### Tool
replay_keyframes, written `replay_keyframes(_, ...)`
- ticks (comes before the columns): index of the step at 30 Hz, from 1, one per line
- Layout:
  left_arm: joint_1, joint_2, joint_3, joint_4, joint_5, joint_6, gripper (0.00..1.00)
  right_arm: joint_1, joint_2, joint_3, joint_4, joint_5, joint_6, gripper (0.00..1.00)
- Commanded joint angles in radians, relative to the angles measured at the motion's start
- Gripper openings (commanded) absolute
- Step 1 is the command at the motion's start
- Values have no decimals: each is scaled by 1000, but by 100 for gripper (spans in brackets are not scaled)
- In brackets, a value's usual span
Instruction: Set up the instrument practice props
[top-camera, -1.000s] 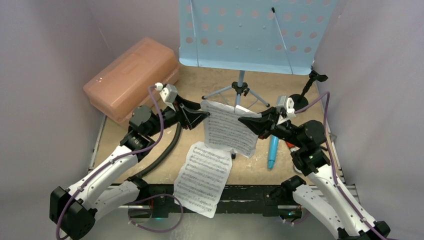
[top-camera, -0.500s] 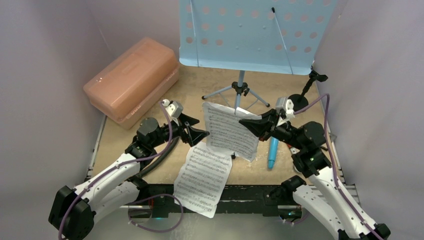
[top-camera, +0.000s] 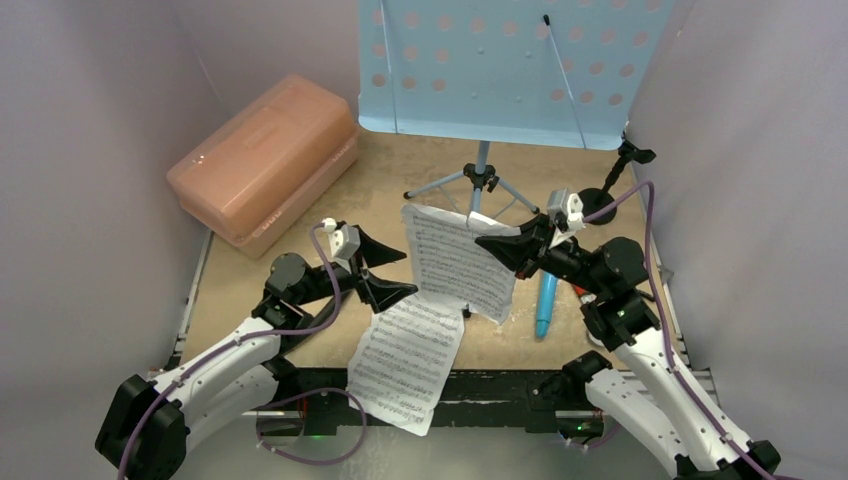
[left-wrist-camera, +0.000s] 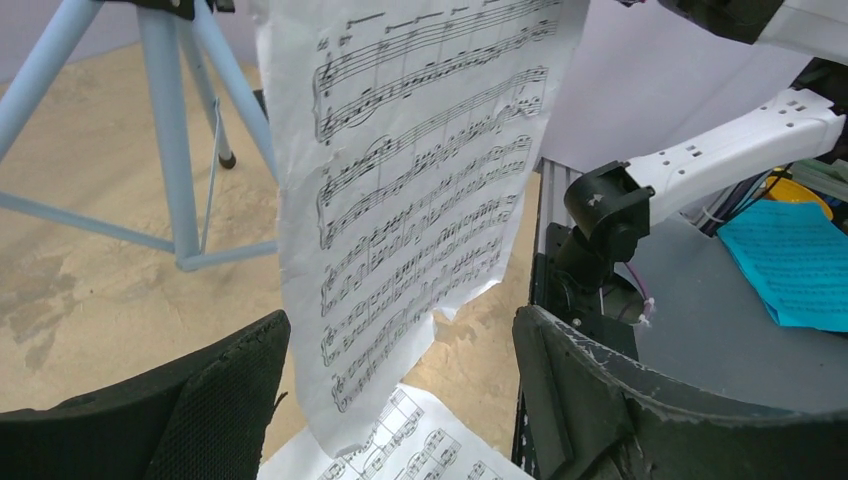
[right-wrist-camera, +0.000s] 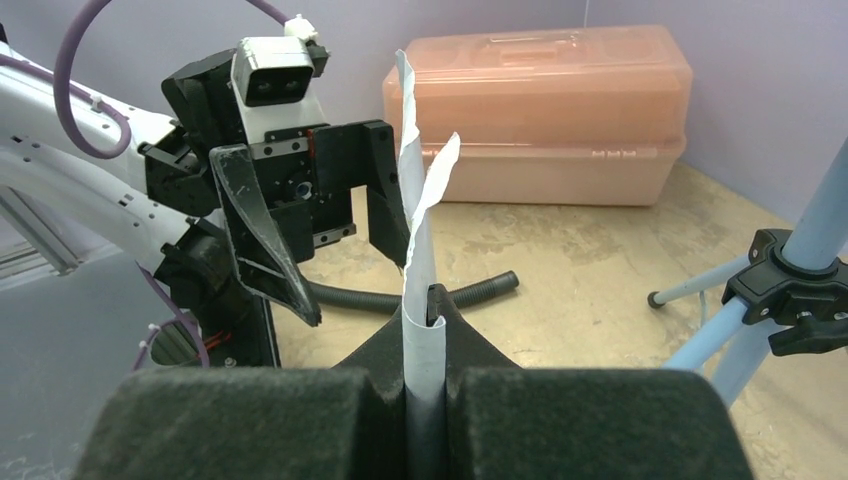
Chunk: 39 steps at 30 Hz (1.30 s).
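The light-blue perforated music stand (top-camera: 500, 70) rises at the back on its thin tripod (top-camera: 481, 180). My right gripper (top-camera: 483, 241) is shut on the right edge of one white sheet-music page (top-camera: 455, 262), which hangs upright above the table. In the right wrist view that page (right-wrist-camera: 418, 230) sits pinched between the shut jaws (right-wrist-camera: 428, 305). My left gripper (top-camera: 400, 273) stands open just left of the page, not touching it. The second page (top-camera: 405, 355) lies flat over the front edge. The turquoise microphone (top-camera: 545, 305) lies by the right arm, with the black mic stand (top-camera: 603, 198) behind it.
A salmon-pink plastic case (top-camera: 262, 160) sits at the back left. A curved black hose (top-camera: 325, 310) lies under the left arm. Purple-grey walls close in both sides. The tripod legs (left-wrist-camera: 170, 130) spread over the tan table behind the hanging page.
My left gripper has opened, let go of the page's left edge and drawn back toward the near left. The page now hangs from the right gripper alone, which has barely moved.
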Motion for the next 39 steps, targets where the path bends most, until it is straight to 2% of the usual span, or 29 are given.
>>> replay_keyframes(1, 2, 6, -4, 121, 47, 0, 80, 3, -4, 40, 58, -14, 26, 0)
replay_keyframes(12, 2, 94, 4, 193, 24, 51, 75, 2, 50, 80, 90, -47, 30, 0)
replay_keyframes(23, 2, 56, 47, -13, -160, 214, 73, 2, 70, 106, 100, -43, 23, 0)
replay_keyframes(30, 2, 77, 68, 79, -44, 173, 71, 2, 106, 129, 120, -98, 26, 0)
replay_keyframes(35, 2, 111, 88, 222, 47, 76, 66, 2, 134, 155, 131, -116, 26, 0)
replay_keyframes(39, 2, 169, 121, 288, 117, 6, 54, 3, 157, 186, 136, -130, 16, 0)
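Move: The hanging sheet, still pinched by the right gripper, has its middle about 10 cm right of the left gripper, level with it in reach and roughly 7 cm higher. That middle lies some 5 cm left of the right gripper and 7 cm below. From the left gripper, the stand's hub is about 12 cm ahead, 14 cm right and 5 cm up; the table sheet is some 12 cm back, straight in line, 22 cm down. Bring the open left gripper to the hanging sheet's near edge: forward about 3 cm while sinking a little, then up some 4 cm, easing slightly back and right with a roll of about 10 degrees, fingers straddling the sheet and narrowing partway. Keep the right gripper shut on the sheet and carry it up and left to meet the left one. ##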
